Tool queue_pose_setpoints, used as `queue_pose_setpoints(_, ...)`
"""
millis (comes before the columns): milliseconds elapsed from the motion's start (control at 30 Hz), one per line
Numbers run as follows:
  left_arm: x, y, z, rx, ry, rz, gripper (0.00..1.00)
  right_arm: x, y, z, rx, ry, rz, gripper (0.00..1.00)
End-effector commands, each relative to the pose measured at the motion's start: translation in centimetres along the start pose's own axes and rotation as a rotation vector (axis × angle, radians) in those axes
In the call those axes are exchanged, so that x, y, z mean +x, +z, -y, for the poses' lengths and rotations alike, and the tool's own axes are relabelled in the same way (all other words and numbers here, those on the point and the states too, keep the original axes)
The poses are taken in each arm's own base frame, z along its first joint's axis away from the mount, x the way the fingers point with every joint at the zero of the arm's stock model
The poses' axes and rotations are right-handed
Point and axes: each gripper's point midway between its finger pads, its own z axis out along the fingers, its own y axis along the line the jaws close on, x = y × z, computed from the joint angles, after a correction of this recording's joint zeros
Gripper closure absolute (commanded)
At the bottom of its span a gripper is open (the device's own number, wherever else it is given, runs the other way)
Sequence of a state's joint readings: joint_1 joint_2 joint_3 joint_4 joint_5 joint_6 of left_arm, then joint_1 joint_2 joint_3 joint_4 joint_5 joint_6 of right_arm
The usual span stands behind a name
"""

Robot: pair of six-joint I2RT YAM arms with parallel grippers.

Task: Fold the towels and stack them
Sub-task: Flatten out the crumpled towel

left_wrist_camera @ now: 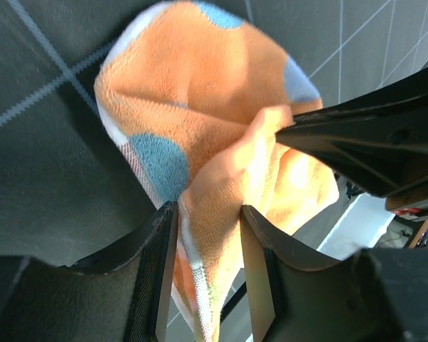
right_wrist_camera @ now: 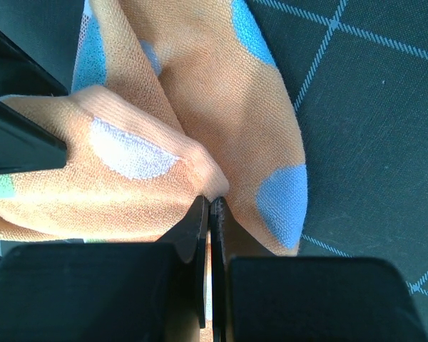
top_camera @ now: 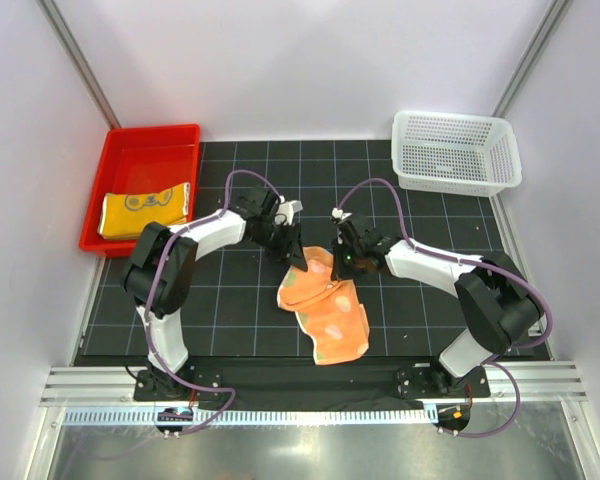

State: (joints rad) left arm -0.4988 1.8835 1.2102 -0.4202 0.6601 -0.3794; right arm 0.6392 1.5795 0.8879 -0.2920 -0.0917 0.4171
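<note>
The orange polka-dot towel (top_camera: 325, 300) lies crumpled on the black grid mat, its top edge lifted between both grippers. My right gripper (top_camera: 337, 262) is shut on a fold of this towel (right_wrist_camera: 200, 92), its jaws pressed together on the cloth (right_wrist_camera: 210, 201). My left gripper (top_camera: 302, 262) straddles another fold of the towel (left_wrist_camera: 200, 107); its jaws (left_wrist_camera: 208, 210) stand partly apart with cloth between them. The right gripper's dark finger (left_wrist_camera: 371, 142) shows close by in the left wrist view. A yellow-orange towel (top_camera: 145, 210) lies folded in the red tray.
The red tray (top_camera: 150, 131) sits at the mat's back left corner. A white mesh basket (top_camera: 457, 150) stands at the back right. The black grid mat (top_camera: 230, 310) covers the table, and an aluminium rail runs along the near edge.
</note>
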Motion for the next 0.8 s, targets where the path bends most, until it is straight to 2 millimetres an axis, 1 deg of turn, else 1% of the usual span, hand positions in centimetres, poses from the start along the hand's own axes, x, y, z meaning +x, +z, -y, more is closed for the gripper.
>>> queue_pose_setpoints(0,-0.7,-1.1,1.9,0.066,0.057,0.037,0.56,-1.7,-0.8,-0.8,-0.031,-0.001,0.069,0.96)
queue_pose_setpoints(67,-1.0,-0.8,2.3,0.093,0.059,0.046,0.53,-1.7,-0.9,-1.1,-0.046,-0.003,0.075,0.96)
queue_pose_setpoints(100,-1.7,-0.9,3.5,0.159,0.085,0.067,0.52,-1.8,-0.9,-1.1,-0.047,-0.006,0.076,0.96)
queue_pose_setpoints(167,-2.1,-1.2,4.8,0.223,0.067,0.088,0.52,-1.6,-0.8,-0.9,-0.042,-0.013,0.073,0.96)
queue_pose_setpoints(200,-2.6,-1.6,6.1,0.289,0.096,0.103,0.52,-1.4,-0.7,-0.8,-0.036,-0.013,0.07,0.96)
queue_pose_setpoints(267,-2.7,-2.1,7.2,0.328,0.111,0.11,0.53,-1.4,-0.7,-0.6,-0.032,-0.012,0.072,0.96)
queue_pose_setpoints(333,-2.7,-2.3,7.9,0.345,0.125,0.111,0.53,-1.3,-0.7,-0.5,-0.029,-0.011,0.074,0.96)
queue_pose_setpoints(433,-2.4,-2.5,8.1,0.349,0.129,0.111,0.54,-1.2,-0.8,-0.4,-0.028,-0.004,0.075,0.96)
queue_pose_setpoints(633,-1.3,-1.6,7.0,0.346,0.11,0.076,0.55,-1.8,-1.5,-0.6,-0.039,-0.001,0.101,0.96)
queue_pose_setpoints(767,-1.1,-1.3,6.6,0.34,0.102,0.069,0.59,-2.1,-1.8,-0.5,-0.034,0.004,0.107,0.96)
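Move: The edge of the orange towel that the left hand works on runs up to the right gripper's fingertips, about 7 cm to the left hand's right, 2 cm back and 2 cm lower; the right gripper already pinches it there. The towel's far lobe lies roughly 3 cm ahead of the left hand, 4 cm right and 5 cm below. Its near tail is some 13 cm back, 8 cm right and 6 cm below. With the raised flap of orange towel still between its half-open fingers, the left hand rises about 5 cm and shifts some 3 cm to the right. Meanwhile its wrist tips so that the fingers point more level, by roughly 15 degrees, towards the robot's right. The fingers don't close. The right hand stays nearly in place and keeps its pinch on the towel's edge. ##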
